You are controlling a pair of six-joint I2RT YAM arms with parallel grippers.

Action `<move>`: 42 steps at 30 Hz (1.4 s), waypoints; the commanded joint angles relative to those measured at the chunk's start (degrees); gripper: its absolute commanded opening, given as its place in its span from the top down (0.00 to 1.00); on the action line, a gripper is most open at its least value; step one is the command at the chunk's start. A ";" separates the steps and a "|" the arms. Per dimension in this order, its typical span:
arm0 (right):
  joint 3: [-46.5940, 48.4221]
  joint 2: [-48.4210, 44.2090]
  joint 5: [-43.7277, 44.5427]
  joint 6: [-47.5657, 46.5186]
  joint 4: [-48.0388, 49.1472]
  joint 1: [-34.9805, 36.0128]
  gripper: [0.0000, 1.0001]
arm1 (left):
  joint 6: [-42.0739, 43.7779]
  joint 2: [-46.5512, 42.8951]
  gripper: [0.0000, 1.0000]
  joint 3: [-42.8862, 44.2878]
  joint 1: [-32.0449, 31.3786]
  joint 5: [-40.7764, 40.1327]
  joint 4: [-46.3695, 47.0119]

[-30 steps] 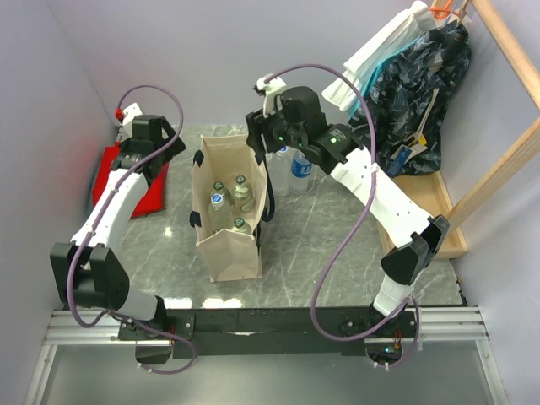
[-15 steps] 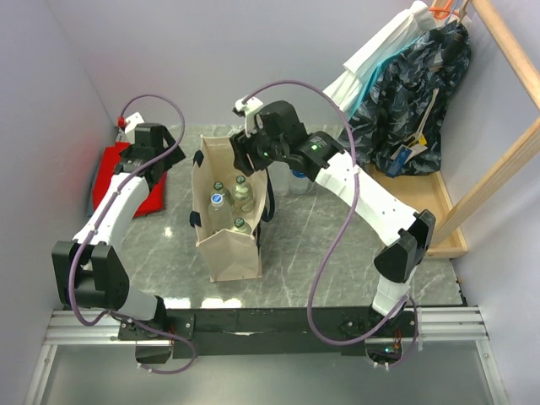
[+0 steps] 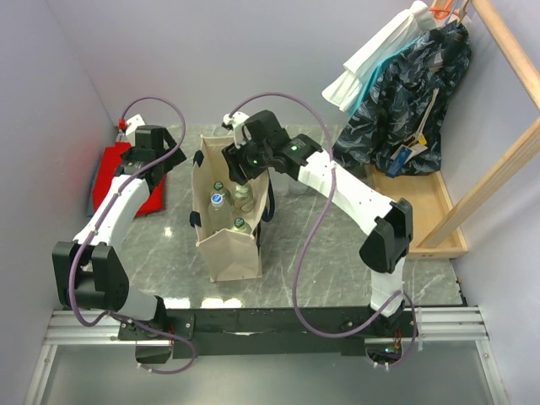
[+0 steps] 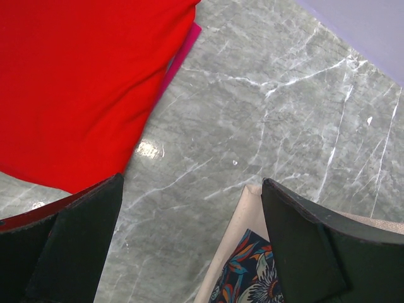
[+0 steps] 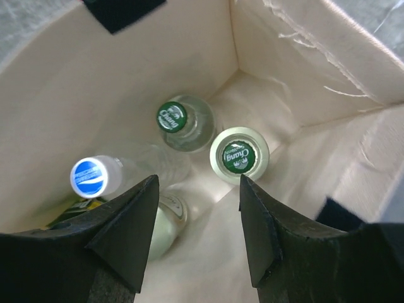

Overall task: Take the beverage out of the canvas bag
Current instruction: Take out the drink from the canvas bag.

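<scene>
The beige canvas bag (image 3: 229,245) stands upright in the middle of the table, its mouth open. Several bottles stand inside: a blue-capped one (image 5: 90,176), a green-capped one (image 5: 172,117) and another green cap in a pale rim (image 5: 239,154). A further pale bottle (image 5: 169,222) sits partly under one finger. My right gripper (image 5: 197,183) hangs open over the bag's far end (image 3: 239,164), tilted down into it, with nothing between its fingers. My left gripper (image 4: 191,183) is open above the marble just left of the bag (image 3: 160,156), holding nothing.
A red folded cloth (image 3: 126,181) lies at the far left, also under the left wrist (image 4: 82,82). A beige canvas corner with a floral patch (image 4: 252,271) shows beside the left gripper's right finger. Hanging clothes (image 3: 405,101) and a wooden rack (image 3: 498,160) fill the back right.
The right arm has swung left from behind the bag's right side to above its opening, and its fingers have narrowed a little. The left arm has barely moved.
</scene>
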 commanded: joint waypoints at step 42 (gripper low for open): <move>6.13 10.15 10.81 5.02 -2.85 -0.72 0.39 | 1.58 -6.10 0.04 -2.52 0.27 -1.79 2.50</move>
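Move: The green-capped bottle at the right of the canvas bag stands about 4 cm ahead of the right hand and 1 cm to its left, its middle some 16 cm below. The other green-capped bottle is about 6 cm left and 2 cm nearer the base than that one; the blue-capped bottle is 6 cm left and 5 cm nearer. From the left hand, the right-side green-capped bottle lies about 17 cm right, 5 cm back and 11 cm lower. The right-side green-capped bottle is approached from above: the right hand sinks about 6 cm deeper into the bag while moving roughly 3.5 cm forward, its slight early swing to the left undone by the end. The wrist turns clockwise by about 10 degrees and its left side dips a little, bringing the cap in line with the gap between the half-open fingers, which keep their opening. ##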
